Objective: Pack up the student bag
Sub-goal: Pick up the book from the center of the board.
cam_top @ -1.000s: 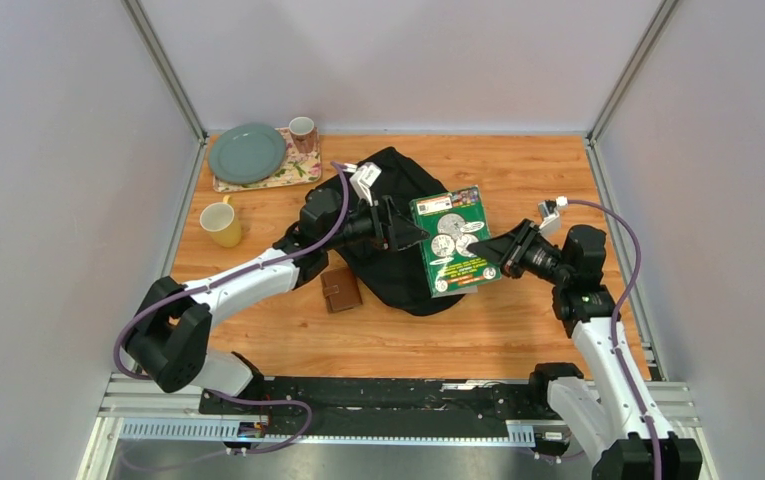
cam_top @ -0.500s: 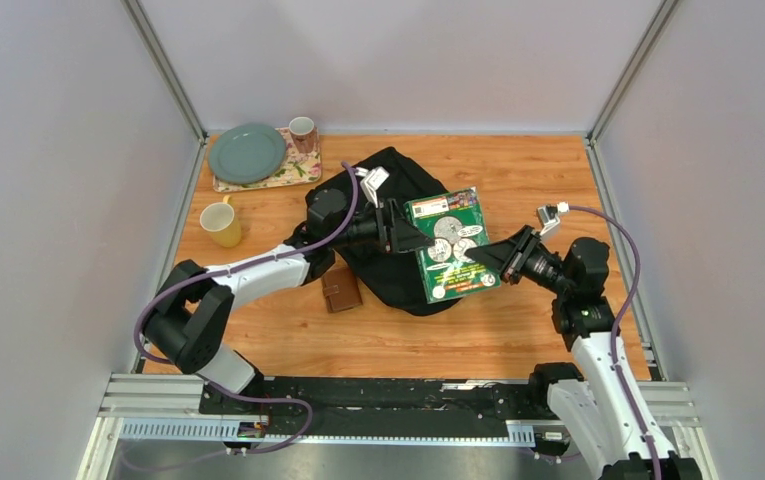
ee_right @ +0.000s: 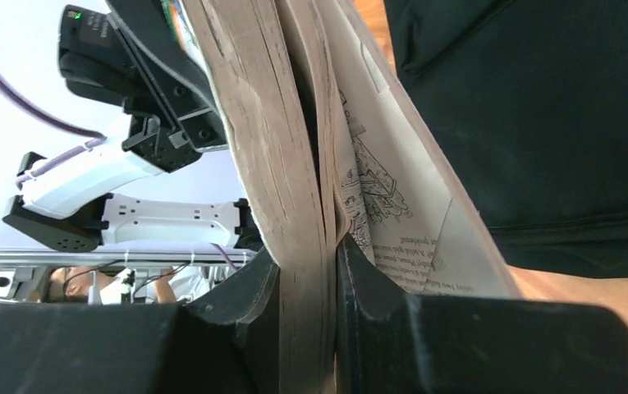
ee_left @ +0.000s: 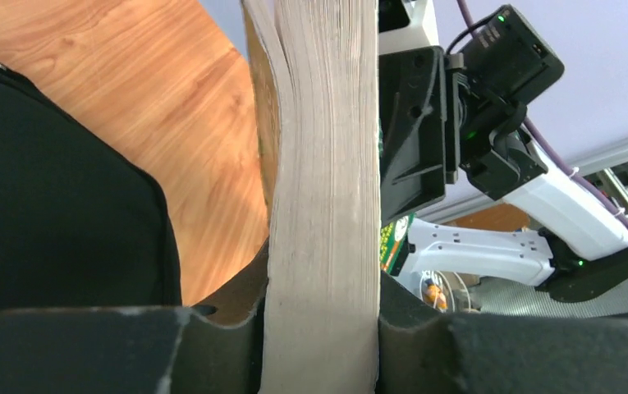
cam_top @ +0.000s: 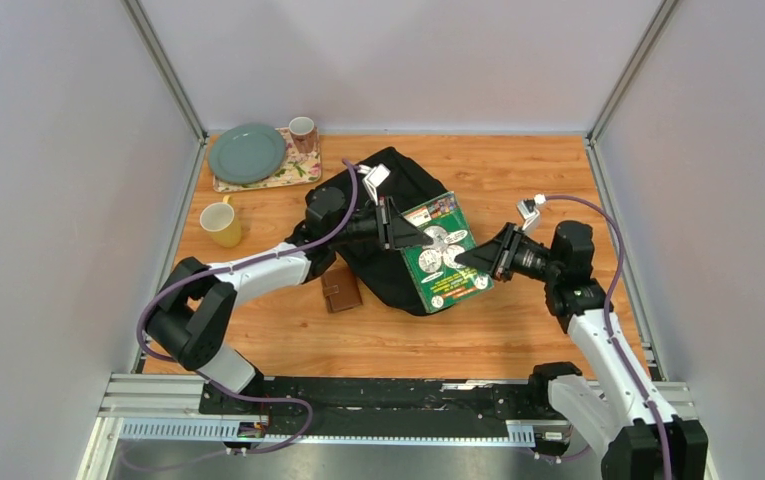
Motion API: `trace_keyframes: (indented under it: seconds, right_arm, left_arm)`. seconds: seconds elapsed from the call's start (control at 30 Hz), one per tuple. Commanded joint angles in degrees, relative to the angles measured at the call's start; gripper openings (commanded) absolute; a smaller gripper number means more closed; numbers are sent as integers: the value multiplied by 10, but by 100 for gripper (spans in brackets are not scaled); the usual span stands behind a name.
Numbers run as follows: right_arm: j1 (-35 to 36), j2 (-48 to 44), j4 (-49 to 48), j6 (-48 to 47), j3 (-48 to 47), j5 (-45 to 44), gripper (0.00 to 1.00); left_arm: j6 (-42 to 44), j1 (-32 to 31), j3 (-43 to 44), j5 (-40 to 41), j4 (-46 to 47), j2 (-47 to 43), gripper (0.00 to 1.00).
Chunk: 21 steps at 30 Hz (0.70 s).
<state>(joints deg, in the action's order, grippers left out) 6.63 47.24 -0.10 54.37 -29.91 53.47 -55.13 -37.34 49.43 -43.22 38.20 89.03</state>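
Observation:
The student bag [cam_top: 390,175] is a black backpack lying flat mid-table, and it fills the left of the left wrist view [ee_left: 56,205]. A green paperback book [cam_top: 445,258] hangs tilted above the bag's right side, held from both ends. My left gripper [cam_top: 410,232] is shut on the book's left edge; the page block [ee_left: 323,205] is squeezed between both pads. My right gripper [cam_top: 466,262] is shut on the opposite edge, pinching most of the pages [ee_right: 269,164] while a few pages and the cover splay loose toward the bag [ee_right: 540,107].
A brown wallet [cam_top: 340,289] lies just left of the bag's near end. A yellow mug [cam_top: 221,223] stands at the left. At the back left, a floral mat [cam_top: 293,172] carries a green plate [cam_top: 247,152] and a pink mug [cam_top: 302,130].
My left gripper has reached the book's left edge and shut on it. My right arm has carried the book leftward, further over the bag, and tilted it more.

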Motion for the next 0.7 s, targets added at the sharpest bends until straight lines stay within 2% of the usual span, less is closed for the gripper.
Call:
trace_keyframes:
  seconds: [0.0, 0.07, 0.13, 0.17, 0.27, 0.3, 0.4, 0.47, 0.57, 0.67]
  right_arm:
    - [4, 30, 92, -86, -86, 2, 22]
    - [3, 31, 132, -102, -99, -63, 49]
    - [4, 18, 191, -113, -111, -125, 58]
    - [4, 8, 211, -111, -110, -192, 61]
    - [3, -58, 251, -87, -84, -297, 65]
    - [3, -95, 238, -76, -71, -302, 69]
    - [4, -152, 205, -22, -24, -292, 75]
    - [7, -167, 186, 8, -2, -258, 75]
    - [28, -166, 122, 54, 40, -218, 76]
    - [71, -144, 50, 83, 65, -218, 76]
  left_arm:
    - [49, 1, 20, 1, -9, -17, 0]
    - [66, 1, 12, 22, -25, -30, 0]
    - [78, 1, 1, 46, -47, -45, 0]
    - [92, 2, -2, 76, -60, -61, 0]
    - [116, 5, -18, 126, -82, -104, 0]
    - [119, 6, -21, 140, -87, -115, 0]
    - [122, 10, -47, 196, -72, -159, 0]
    - [117, 10, -65, 221, -56, -182, 0]
    - [91, 11, -73, 218, -16, -189, 0]
    - [36, 11, -88, 203, 51, -180, 0]
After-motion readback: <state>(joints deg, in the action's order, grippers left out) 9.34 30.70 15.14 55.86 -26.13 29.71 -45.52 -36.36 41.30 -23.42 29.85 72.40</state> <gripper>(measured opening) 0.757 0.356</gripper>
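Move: Both hands already grip the green book, its middle about 4 cm right and 2 cm back from the left hand, and 3 cm left and 1 cm ahead of the right. The black bag's middle lies some 4 cm left, 1 cm ahead and 21 cm below the left hand; from the right, about 11 cm left, 4 ahead, 20 below. The brown wallet is roughly 17 cm left, 11 back and 22 below the left hand. Right fingers open and free the green book; left keeps its pinch, swinging it 5 cm left, 20 degrees counter-clockwise. ##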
